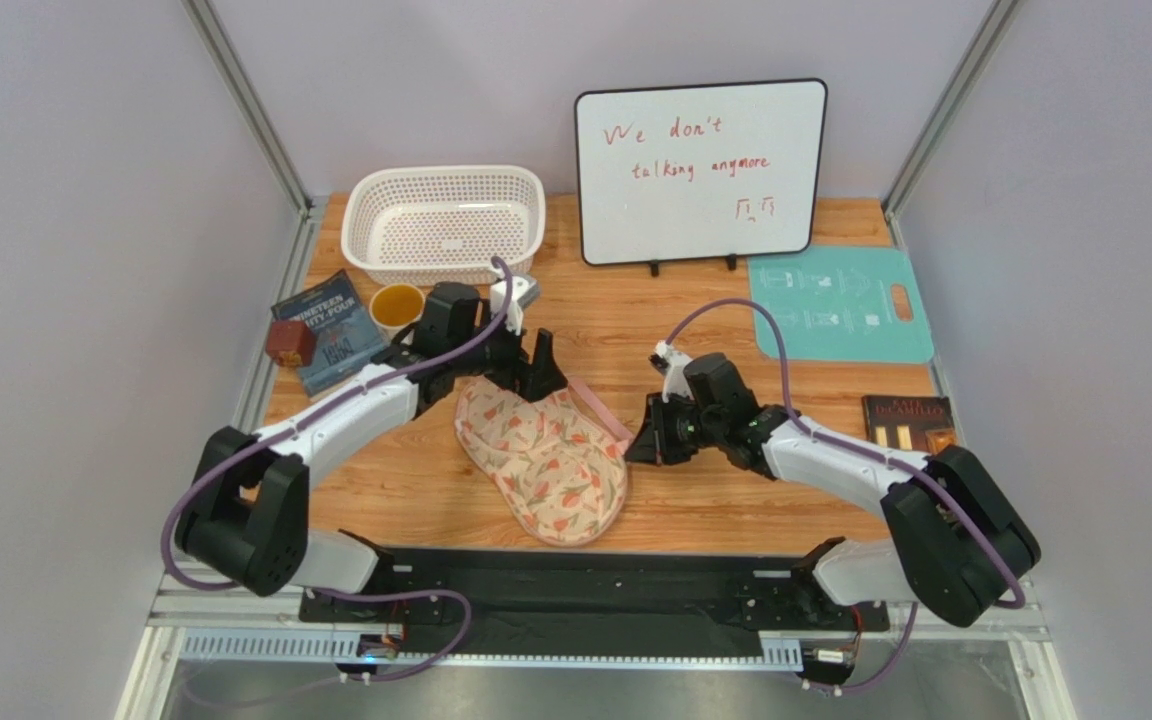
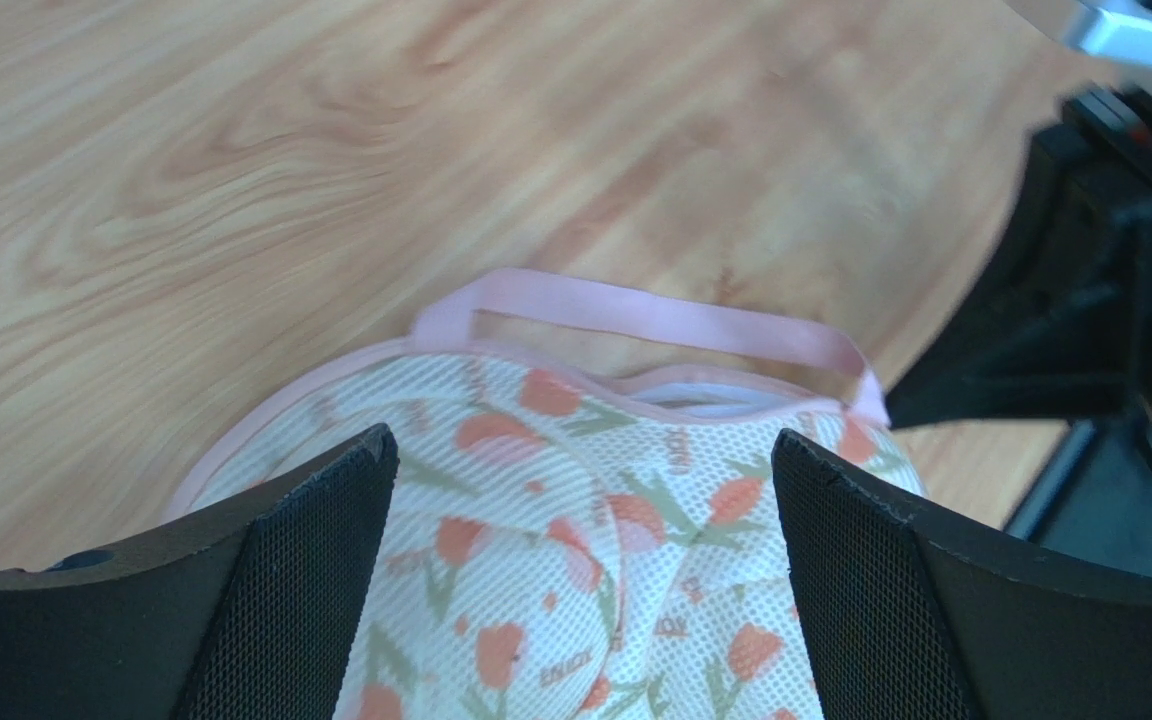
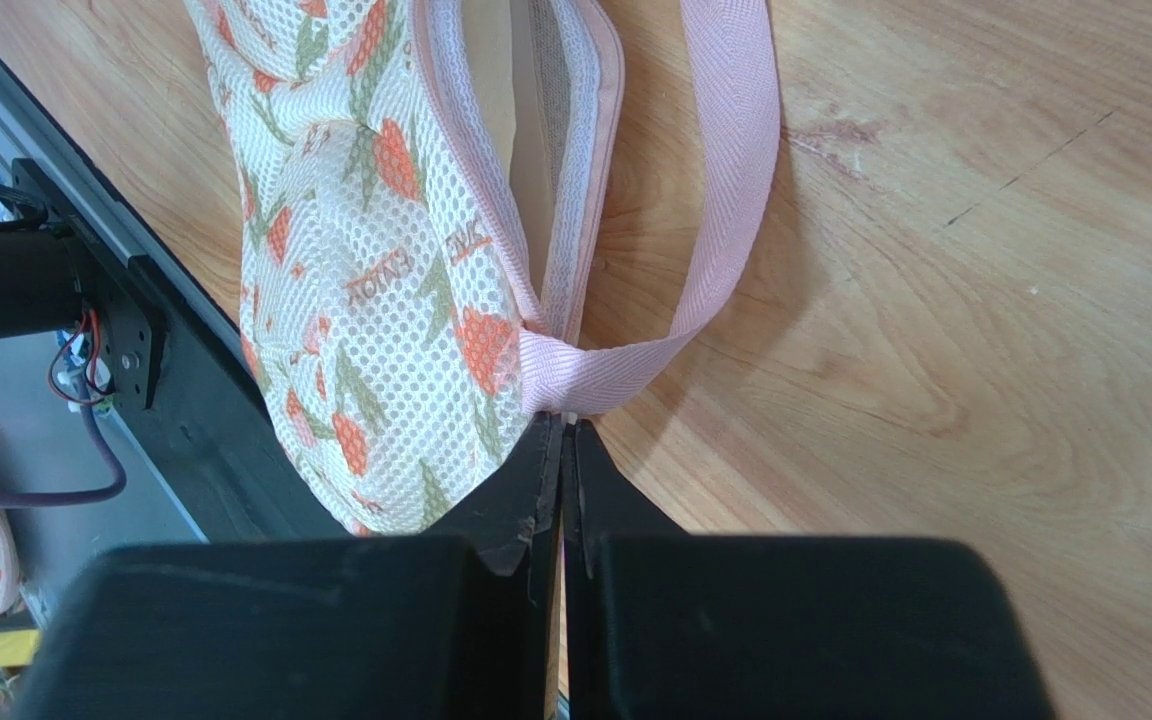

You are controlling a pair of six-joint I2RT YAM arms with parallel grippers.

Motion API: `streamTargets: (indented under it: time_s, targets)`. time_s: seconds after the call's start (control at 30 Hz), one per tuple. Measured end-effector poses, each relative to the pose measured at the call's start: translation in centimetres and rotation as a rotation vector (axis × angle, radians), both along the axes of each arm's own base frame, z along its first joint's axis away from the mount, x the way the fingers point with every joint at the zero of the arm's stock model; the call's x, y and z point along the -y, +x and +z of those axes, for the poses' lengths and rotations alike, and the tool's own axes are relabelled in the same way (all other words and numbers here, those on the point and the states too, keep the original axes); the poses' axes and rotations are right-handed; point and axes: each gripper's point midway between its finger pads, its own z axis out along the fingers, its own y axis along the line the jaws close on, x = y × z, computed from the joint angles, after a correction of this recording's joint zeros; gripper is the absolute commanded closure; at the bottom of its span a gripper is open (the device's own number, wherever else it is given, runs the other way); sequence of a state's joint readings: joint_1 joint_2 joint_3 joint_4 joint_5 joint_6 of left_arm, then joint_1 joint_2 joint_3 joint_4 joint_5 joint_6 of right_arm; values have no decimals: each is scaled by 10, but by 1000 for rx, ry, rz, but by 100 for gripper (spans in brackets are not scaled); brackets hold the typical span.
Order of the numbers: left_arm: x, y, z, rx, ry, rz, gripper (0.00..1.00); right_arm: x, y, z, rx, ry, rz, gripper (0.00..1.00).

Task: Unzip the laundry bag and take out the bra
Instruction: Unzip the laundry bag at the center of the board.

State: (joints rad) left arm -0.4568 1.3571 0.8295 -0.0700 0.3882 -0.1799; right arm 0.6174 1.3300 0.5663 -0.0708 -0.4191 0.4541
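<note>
The cream laundry bag (image 1: pixel 545 450) with red and green print lies mid-table. My left gripper (image 1: pixel 527 365) hovers open over its far lobe. In the left wrist view the fingers (image 2: pixel 312 555) straddle the bag (image 2: pixel 582 525), with the pink strap loop (image 2: pixel 657 318) beyond. My right gripper (image 1: pixel 639 443) is shut at the bag's right end. In the right wrist view its tips (image 3: pixel 561 428) pinch where the strap (image 3: pixel 725 180) joins the bag (image 3: pixel 342 255). The pink-trimmed zipper gapes there, and plain beige fabric (image 3: pixel 494 105), apparently the bra, shows inside.
A white perforated basket (image 1: pixel 444 222) and a whiteboard (image 1: pixel 699 170) stand at the back. A teal mat (image 1: pixel 841 305) and a book (image 1: pixel 908 422) lie at right. A book (image 1: pixel 330 330), a yellow cup (image 1: pixel 396 308) and a brown cube (image 1: pixel 291 344) sit at left.
</note>
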Motion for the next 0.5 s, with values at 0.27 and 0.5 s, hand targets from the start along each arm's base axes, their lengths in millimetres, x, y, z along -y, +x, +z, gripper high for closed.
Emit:
streamTargets:
  time_s: [0.27, 0.5]
  targets:
    - [57, -8, -17, -23, -83, -450, 1, 3, 2, -4, -12, 1, 16, 100]
    - [82, -22, -29, -75, -93, -641, 3, 1, 2, -3, -15, 11, 33, 100]
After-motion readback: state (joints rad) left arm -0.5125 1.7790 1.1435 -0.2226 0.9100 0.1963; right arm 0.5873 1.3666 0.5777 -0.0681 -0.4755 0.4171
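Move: The bag's open zipped mouth lies some 4 cm back and 6 cm to the right of the left hand, about 10 cm below it. The pink strap arcs roughly 2 cm to the right of the mouth and level with it. The bag corner under the right gripper is about 10 cm back and 11 cm right of the left hand, 8 cm below. From the right hand, the mouth lies some 6 cm ahead, 5 cm left and 2 cm down. The left hand, empty and held wide open, swings about 8 cm to its right over the bag towards the zipped mouth beside the right gripper, sinking about 3 cm and easing slightly back, while its wrist turns some 35 degrees clockwise so the fingers point across at the right gripper. The right hand stays in place with its fingers still shut on the bag's corner at the strap end, holding it for the left, which hasn't visibly touched the cloth yet. ##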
